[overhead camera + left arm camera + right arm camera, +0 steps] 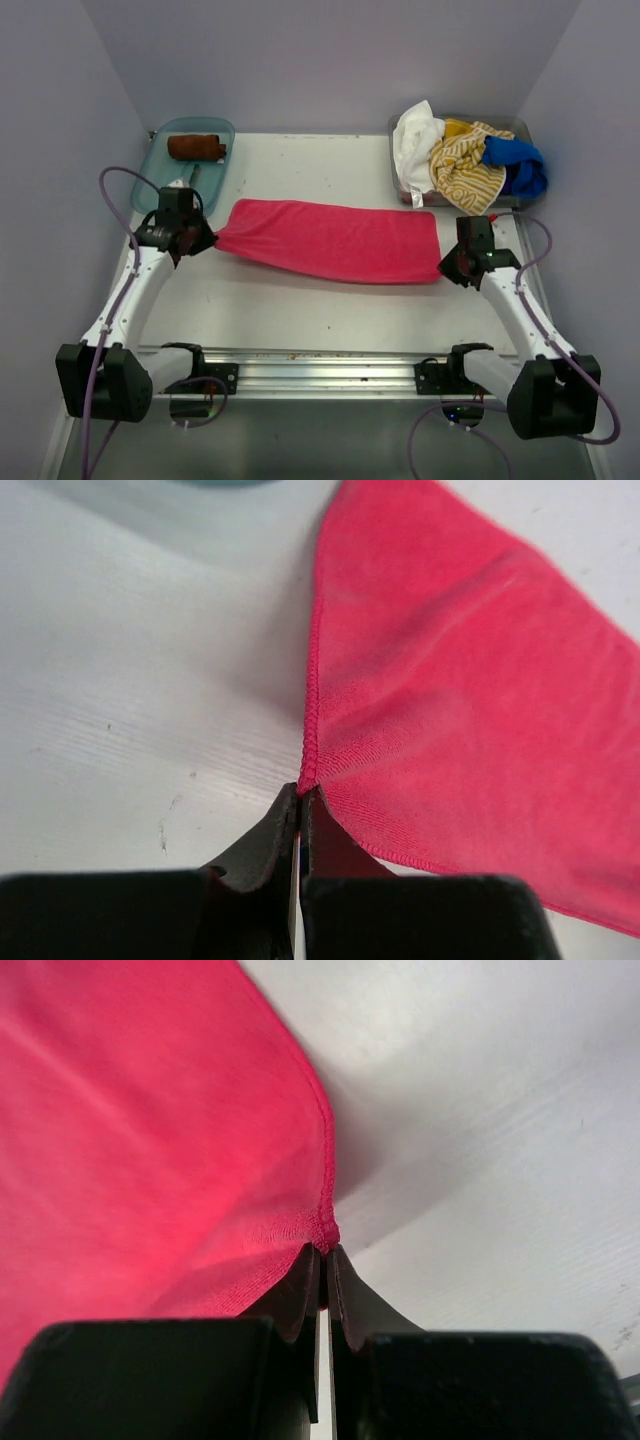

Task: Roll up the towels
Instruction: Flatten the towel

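Observation:
A hot pink towel (330,240) lies spread lengthwise across the middle of the table. My left gripper (207,240) is shut on its left near corner; in the left wrist view the hem of the pink towel (470,680) runs into my pinched left gripper (303,792). At the other end my right gripper (445,268) is shut on the right near corner, and the right wrist view shows the pink towel (150,1140) caught at my right gripper (325,1252). A rust-brown towel (196,146) lies rolled in the teal tray (160,172).
A clear bin (520,125) at the back right holds a heap of white (415,140), yellow-and-white striped (465,170) and blue (520,165) towels. A metal rail (320,372) runs along the near edge between the arm bases. Walls close in on both sides.

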`<action>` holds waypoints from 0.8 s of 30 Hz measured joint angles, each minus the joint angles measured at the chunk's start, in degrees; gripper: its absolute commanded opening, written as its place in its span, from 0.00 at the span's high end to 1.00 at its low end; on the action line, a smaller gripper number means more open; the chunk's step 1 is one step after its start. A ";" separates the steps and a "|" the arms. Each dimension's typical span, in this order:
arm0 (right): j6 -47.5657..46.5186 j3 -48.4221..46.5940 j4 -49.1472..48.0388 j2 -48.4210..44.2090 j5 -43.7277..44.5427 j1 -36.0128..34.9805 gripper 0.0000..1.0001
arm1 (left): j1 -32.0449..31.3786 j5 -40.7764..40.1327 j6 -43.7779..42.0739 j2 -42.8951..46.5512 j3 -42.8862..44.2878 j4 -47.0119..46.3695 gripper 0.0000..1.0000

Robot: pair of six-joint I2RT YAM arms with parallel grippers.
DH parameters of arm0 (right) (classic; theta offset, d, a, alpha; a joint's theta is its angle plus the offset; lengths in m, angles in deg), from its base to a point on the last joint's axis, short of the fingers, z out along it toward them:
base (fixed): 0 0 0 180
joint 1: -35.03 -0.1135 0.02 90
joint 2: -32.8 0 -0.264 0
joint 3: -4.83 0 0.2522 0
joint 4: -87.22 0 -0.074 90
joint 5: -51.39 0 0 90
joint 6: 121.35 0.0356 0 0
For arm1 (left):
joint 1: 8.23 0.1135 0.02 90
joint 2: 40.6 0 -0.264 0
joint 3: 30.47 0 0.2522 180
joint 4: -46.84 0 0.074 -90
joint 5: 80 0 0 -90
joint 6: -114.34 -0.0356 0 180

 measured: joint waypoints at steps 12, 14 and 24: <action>-7.06 -33.92 11.15 -7.32 6.60 0.00 1.00 | 0.11 1.05 -4.17 2.21 29.03 4.26 1.00; -7.82 -37.44 13.64 -8.09 7.34 -0.02 1.00 | 0.13 1.36 -4.66 3.82 30.99 5.07 1.00; -11.21 -50.93 24.46 -15.30 8.15 -0.02 1.00 | 0.11 3.04 -6.99 16.55 33.73 7.50 1.00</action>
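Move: Midway between the hands lies the red towel, already pinched at both near corners: its middle is about 28 cm right, 3 cm ahead and 10 cm below the left hand, and roughly 28 cm left, 7 cm ahead and 4 cm below the right. The teal tray stands some 21 cm ahead and 9 cm left of the left hand, 10 cm lower. The towel bin is about 27 cm ahead and 9 cm right of the right hand, at nearly its height. Hoisting the towel fast by its near corners, both hands go up some 30 cm together, arcing 4–5 cm forward on the way and then drawing back to end about 4 cm behind their start. Both wrists tip up some 40 degrees, so the fingers point forward; the right also edges outward. Both grips stay shut on the cloth. ##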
